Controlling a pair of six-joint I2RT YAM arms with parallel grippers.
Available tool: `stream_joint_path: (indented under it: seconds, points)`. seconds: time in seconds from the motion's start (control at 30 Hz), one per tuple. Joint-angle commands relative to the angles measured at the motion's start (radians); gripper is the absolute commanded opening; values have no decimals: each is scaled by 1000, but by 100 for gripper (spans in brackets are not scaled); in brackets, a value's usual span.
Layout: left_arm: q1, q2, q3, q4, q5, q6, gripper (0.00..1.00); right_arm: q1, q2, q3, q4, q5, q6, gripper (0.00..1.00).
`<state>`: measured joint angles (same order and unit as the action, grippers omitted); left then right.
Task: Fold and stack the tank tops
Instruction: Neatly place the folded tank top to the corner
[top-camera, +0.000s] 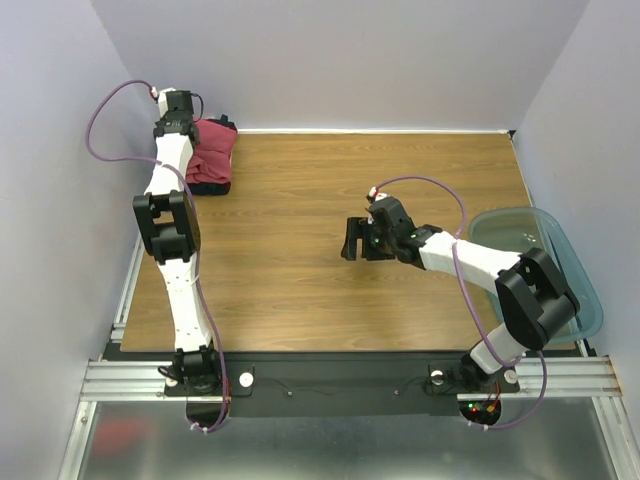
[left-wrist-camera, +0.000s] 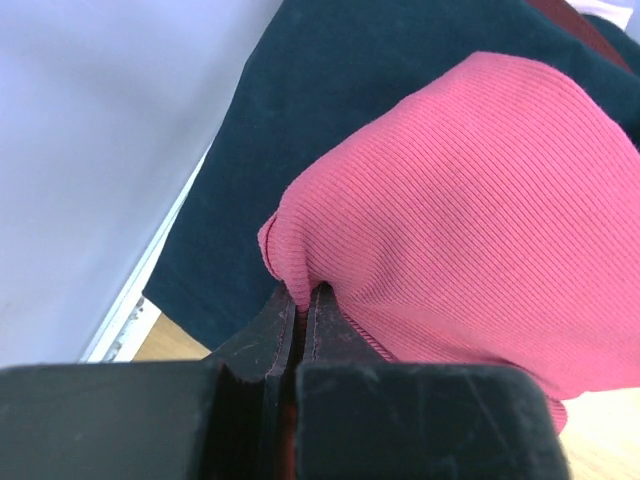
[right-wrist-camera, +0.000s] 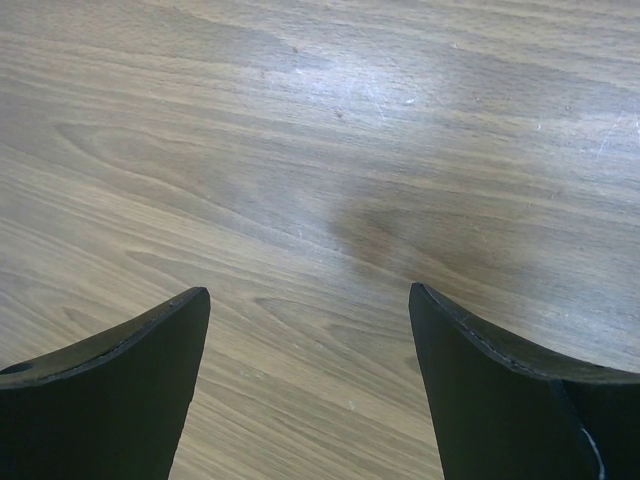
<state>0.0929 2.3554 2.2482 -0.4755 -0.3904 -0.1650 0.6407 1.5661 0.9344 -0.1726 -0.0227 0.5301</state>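
Observation:
The rose-red tank top lies folded on the dark navy tank top at the table's far left corner. In the left wrist view the ribbed rose-red top lies over the navy one. My left gripper is shut on a fold at the rose-red top's edge; from above it sits at the stack's far left side. My right gripper is open and empty over bare wood at mid-table; its fingers frame only tabletop.
A translucent blue-green plastic tub stands at the right edge beside the right arm. The wooden table is walled by lavender panels at the back and both sides. A metal rail runs along the near edge.

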Motion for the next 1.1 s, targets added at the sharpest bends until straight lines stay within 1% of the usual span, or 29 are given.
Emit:
stream_joint_path:
  seconds: [0.0, 0.13, 0.17, 0.23, 0.27, 0.33, 0.37, 0.4, 0.43, 0.47, 0.5, 0.53, 0.57, 0.63, 0.67, 0.87, 1.07]
  points:
    - [28, -16, 30, 48, 36, -45, 0, -9, 8, 50, 13, 10, -16, 86]
    - [33, 10, 53, 44, -2, -60, 1, -9, 6, 49, 13, 15, -18, 86]
    - [36, 15, 54, 40, -2, -64, 7, -9, 5, 49, 13, 17, -18, 86]
    - [34, 12, 39, 54, 4, -68, 11, -9, 3, 46, 13, 17, -16, 86]
    - [34, 8, 31, 60, 4, -71, 16, -9, 0, 46, 13, 17, -19, 86]
    - [34, -8, 8, 86, 16, -76, 17, -9, -3, 43, 12, 17, -19, 87]
    - [34, -13, 8, 89, 16, -80, 21, -9, -6, 43, 13, 17, -19, 87]
    - [34, -18, 10, 86, 16, -82, 30, -9, -9, 41, 13, 17, -21, 87]
    - [34, -19, 17, 86, 22, -87, 36, -9, -12, 43, 13, 17, -21, 87]
    - [34, -19, 21, 87, 24, -88, 40, -9, -14, 43, 13, 17, -21, 87]
    - [34, -25, 25, 89, 30, -91, 41, -9, -17, 40, 13, 17, -22, 87]
    - [36, -28, 25, 89, 30, -94, 47, -7, -18, 38, 12, 17, -21, 87]
    - [36, -37, 27, 87, 35, -99, 58, -7, -20, 38, 12, 38, -21, 87]
    - [34, -50, 27, 90, 42, -100, 59, -9, -26, 38, 12, 44, -19, 87]
    - [34, -54, 27, 90, 42, -100, 72, -9, -28, 38, 12, 46, -21, 87]
    - [27, -117, 14, 95, 53, -105, 73, -9, -40, 43, 10, 50, -21, 88]
    - [-27, -214, -56, 109, 97, -134, 73, -9, -66, 53, 7, 82, -13, 90]
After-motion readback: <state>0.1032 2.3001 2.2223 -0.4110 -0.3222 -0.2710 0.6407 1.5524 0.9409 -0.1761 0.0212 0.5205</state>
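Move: My left hand already holds the red tank top by its left end; its middle lies about 5 cm to my right, 2 cm ahead and some 3 cm below my fingers. The dark folded pile it is going onto is centred roughly 3 cm to the right, 2 cm ahead and 6 cm below. From my idle right hand the tank top is about 27 cm ahead, 37 cm left and 6 cm lower. I ease my left hand down about 2 cm, with a small slide to the left, to set the held end of the tank top onto the dark pile, and spread my fingers wide from shut to let go of it. Then I lift away, about 5 cm up from the lowest point, the fingers tipping slightly upward. ##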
